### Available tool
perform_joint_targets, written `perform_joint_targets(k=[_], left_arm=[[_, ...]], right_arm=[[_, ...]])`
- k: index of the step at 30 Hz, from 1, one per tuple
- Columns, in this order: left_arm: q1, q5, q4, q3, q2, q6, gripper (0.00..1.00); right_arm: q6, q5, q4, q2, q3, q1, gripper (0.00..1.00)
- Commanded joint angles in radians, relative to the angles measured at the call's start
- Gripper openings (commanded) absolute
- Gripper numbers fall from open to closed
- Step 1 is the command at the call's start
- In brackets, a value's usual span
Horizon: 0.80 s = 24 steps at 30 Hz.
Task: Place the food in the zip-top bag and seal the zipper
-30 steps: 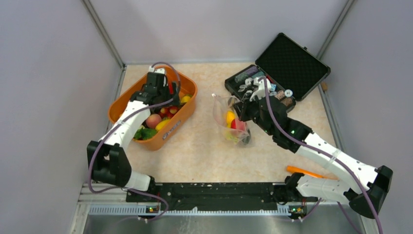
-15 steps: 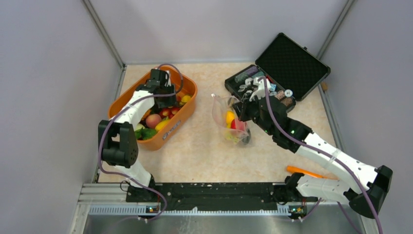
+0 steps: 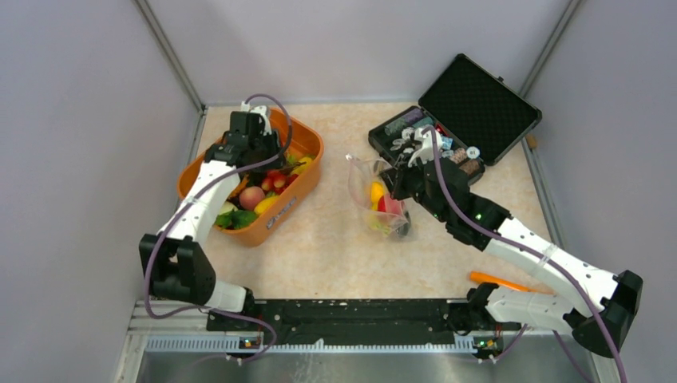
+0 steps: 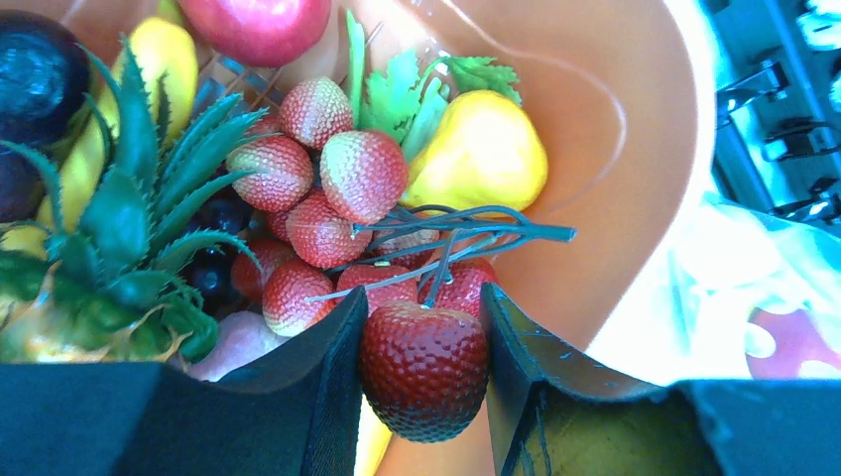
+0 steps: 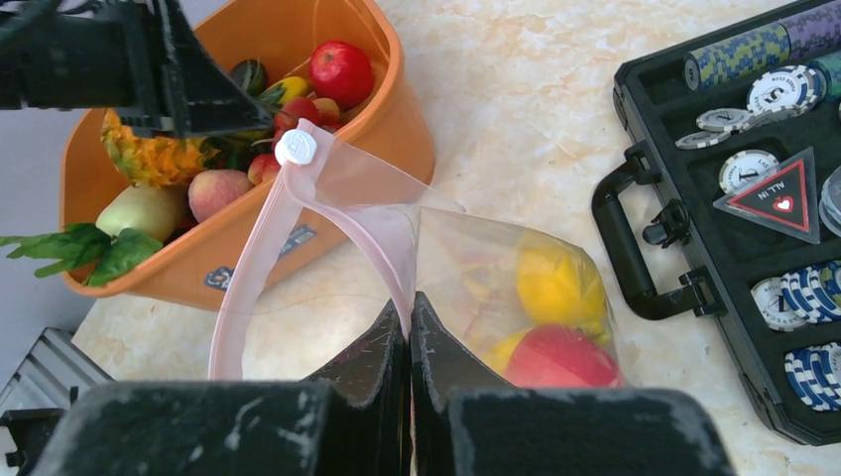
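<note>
The food fills an orange basket (image 3: 306, 171) at the left. My left gripper (image 4: 423, 332) is inside it, shut on a dark red strawberry (image 4: 423, 372) that belongs to a stemmed cluster (image 4: 327, 208). A yellow pear (image 4: 478, 151) and a red apple (image 4: 260, 25) lie beside the cluster. In the top view the left gripper (image 3: 254, 150) is over the basket's far end. The clear zip-top bag (image 5: 496, 268) stands mid-table with a yellow piece (image 5: 557, 283) and a red piece (image 5: 555, 359) inside. My right gripper (image 5: 409, 317) is shut on the bag's mouth edge, and the pink zipper (image 5: 253, 283) loops open with its white slider (image 5: 296, 147).
An open black case (image 3: 471, 112) with chips (image 5: 783, 89) lies at the back right, just behind the bag. An orange object (image 3: 499, 281) lies by the right arm's base. Grey walls close in the left, back and right sides.
The left gripper's fingers have closed around the strawberry, and it has shifted slightly within the basket. The right gripper and the bag have not moved.
</note>
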Motion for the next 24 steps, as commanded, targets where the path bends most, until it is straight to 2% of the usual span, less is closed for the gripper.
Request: perform_joint_targets(k=[1,9,11,12,13,14,16,18,24], left_arm=[[-0.001,-0.026,0.042,-0.020,-0.115,0.001,0.31],[-0.001,-0.041,0.054,-0.044,-0.223,-0.006,0.33],[-0.001,-0.042,0.055,-0.048,-0.243,-0.010,0.39],[-0.001,-0.045,0.055,-0.054,-0.252,-0.008,0.46],[-0.001,-0.053,0.063,-0.062,-0.256,-0.004,0.58],[-0.001,-0.058,0.068,-0.072,-0.255,0.006,0.66],[-0.001,-0.077,0.052,-0.074,-0.232,0.016,0.65],[-0.001,-0.128,0.017,-0.062,-0.203,0.006,0.76],[-0.001,-0.188,0.012,-0.052,-0.221,-0.004,0.82]], right_arm=[[0.010,-0.006,0.041,-0.007,0.007,0.008,0.01],[0.010,-0.010,0.045,-0.010,0.006,0.009,0.01],[0.009,-0.013,0.045,-0.010,0.008,0.008,0.01],[0.010,-0.014,0.044,-0.010,0.009,0.007,0.01],[0.010,-0.013,0.042,-0.009,0.008,0.008,0.01],[0.010,-0.014,0.044,-0.010,0.008,0.008,0.01],[0.010,-0.019,0.049,-0.010,0.008,0.008,0.01],[0.010,-0.024,0.049,-0.011,0.009,0.009,0.01],[0.013,-0.019,0.043,-0.016,0.008,0.008,0.01]])
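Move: The left fingers already hold one lychee by its sides, raised over the orange bin. The rest of its bunch trails on the stems some 3 cm ahead, 1 cm left and 7 cm below the left hand. The yellow pear lies about 5 cm ahead and 6 cm right, and the red apple about 7 cm ahead and 2 cm left, both some 8 cm below. From the right hand, the bunch is roughly 8 cm ahead, 29 cm left and 17 cm lower. Raise the left gripper about 6 cm over the bin with the lychee still pinched, drawing back some 2.5 cm and tipping the fingers up by roughly 10 degrees. Near the top, open the fingers wide and let the lychee go, then ease left about 1.5 cm and sink about as much, staying open above the fruit. Keep the right gripper still, shut on the bag's rim. ##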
